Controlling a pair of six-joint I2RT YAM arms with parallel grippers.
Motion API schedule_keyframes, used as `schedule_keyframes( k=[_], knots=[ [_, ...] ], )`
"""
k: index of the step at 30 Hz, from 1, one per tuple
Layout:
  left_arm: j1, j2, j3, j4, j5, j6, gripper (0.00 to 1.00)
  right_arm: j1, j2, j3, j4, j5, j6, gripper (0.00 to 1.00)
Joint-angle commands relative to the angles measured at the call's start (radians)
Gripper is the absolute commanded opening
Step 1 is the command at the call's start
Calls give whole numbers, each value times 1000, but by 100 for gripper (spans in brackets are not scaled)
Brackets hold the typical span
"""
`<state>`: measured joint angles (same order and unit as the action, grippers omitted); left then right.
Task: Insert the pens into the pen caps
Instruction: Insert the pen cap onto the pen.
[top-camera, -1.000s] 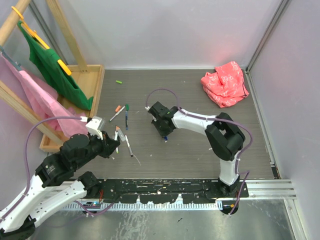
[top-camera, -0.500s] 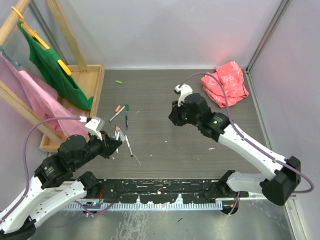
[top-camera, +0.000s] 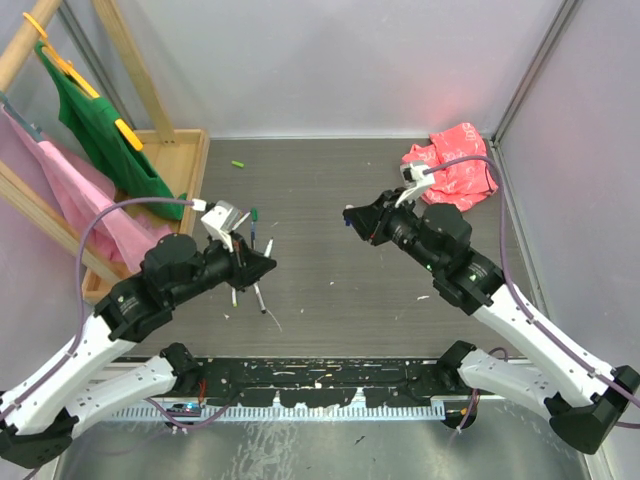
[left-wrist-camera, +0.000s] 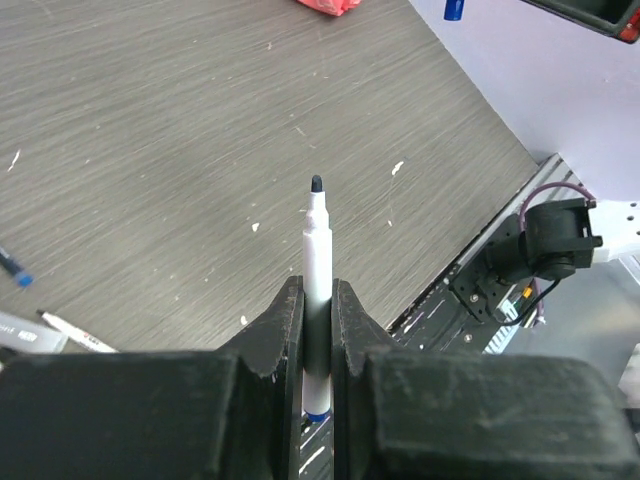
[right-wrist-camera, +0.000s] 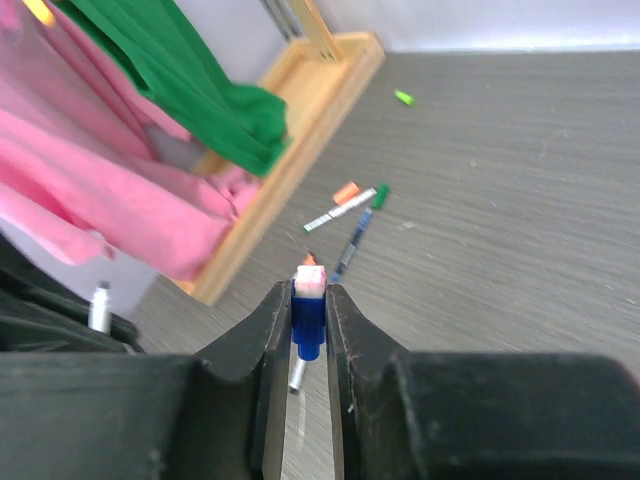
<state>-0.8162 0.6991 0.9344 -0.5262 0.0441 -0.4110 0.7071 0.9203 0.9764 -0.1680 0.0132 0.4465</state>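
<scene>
My left gripper (top-camera: 266, 265) (left-wrist-camera: 317, 292) is shut on a pen (left-wrist-camera: 317, 250) with a white barrel, a dark bare tip and a blue rear end. The pen sticks out forward, lifted above the table. My right gripper (top-camera: 351, 218) (right-wrist-camera: 308, 297) is shut on a small blue pen cap (right-wrist-camera: 308, 315), also raised. That cap (left-wrist-camera: 454, 9) shows at the top of the left wrist view, well beyond the pen's tip. Several more pens (top-camera: 253, 222) (right-wrist-camera: 357, 230) lie on the table around the left gripper. A loose green cap (top-camera: 238, 164) (right-wrist-camera: 404, 97) lies at the back.
A wooden rack (top-camera: 178, 160) with green and pink clothes stands at the left. A crumpled red bag (top-camera: 452, 166) lies at the back right. A white pen (top-camera: 260, 297) lies near the front. The black base rail (top-camera: 330, 380) runs along the near edge.
The right arm has swung up and back to the right from the table's middle, carrying the blue cap. The left arm has risen and turned right with its pen, towards the right gripper.
</scene>
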Motion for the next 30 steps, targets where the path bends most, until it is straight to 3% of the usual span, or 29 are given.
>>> schedule_keyframes(
  k=[1, 10, 22, 30],
  knots=[
    [3, 71, 69, 141, 73, 22, 0, -5, -62, -58, 288, -26, 149, 0],
    [2, 152, 88, 323, 219, 40, 0, -6, -24, -33, 521, -154, 268, 0],
    [2, 150, 78, 503, 345, 4, 0, 13, -44, -146, 893, -182, 351, 0],
    [3, 125, 63, 554, 404, -1, 0, 127, -37, -140, 930, -125, 279, 0]
  ],
)
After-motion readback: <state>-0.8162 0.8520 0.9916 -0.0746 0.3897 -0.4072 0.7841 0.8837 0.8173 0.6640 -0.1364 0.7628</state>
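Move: The blue cap, already in the right fingers, is about 14 cm to the right of the left hand, some 8 cm farther forward and 4 cm higher. From the right hand, the uncapped pen held in the left fingers lies roughly 14 cm left, 8 cm back and 2 cm lower. Down on the table, about 28 cm below the left hand, a loose white pen lies 8 cm ahead and 3 cm left, and a green-capped pen 25 cm ahead and 4 cm left. Bring the left gripper right towards the blue cap, then mainly up (about 7 cm across, 9 cm up), turning it clockwise and levelling its fingers while it keeps the pen. Meanwhile raise the right gripper some 14 cm, drawing it back about 6 cm as it climbs and tipping its fingers well upward and to the left; keep the cap pinched. ##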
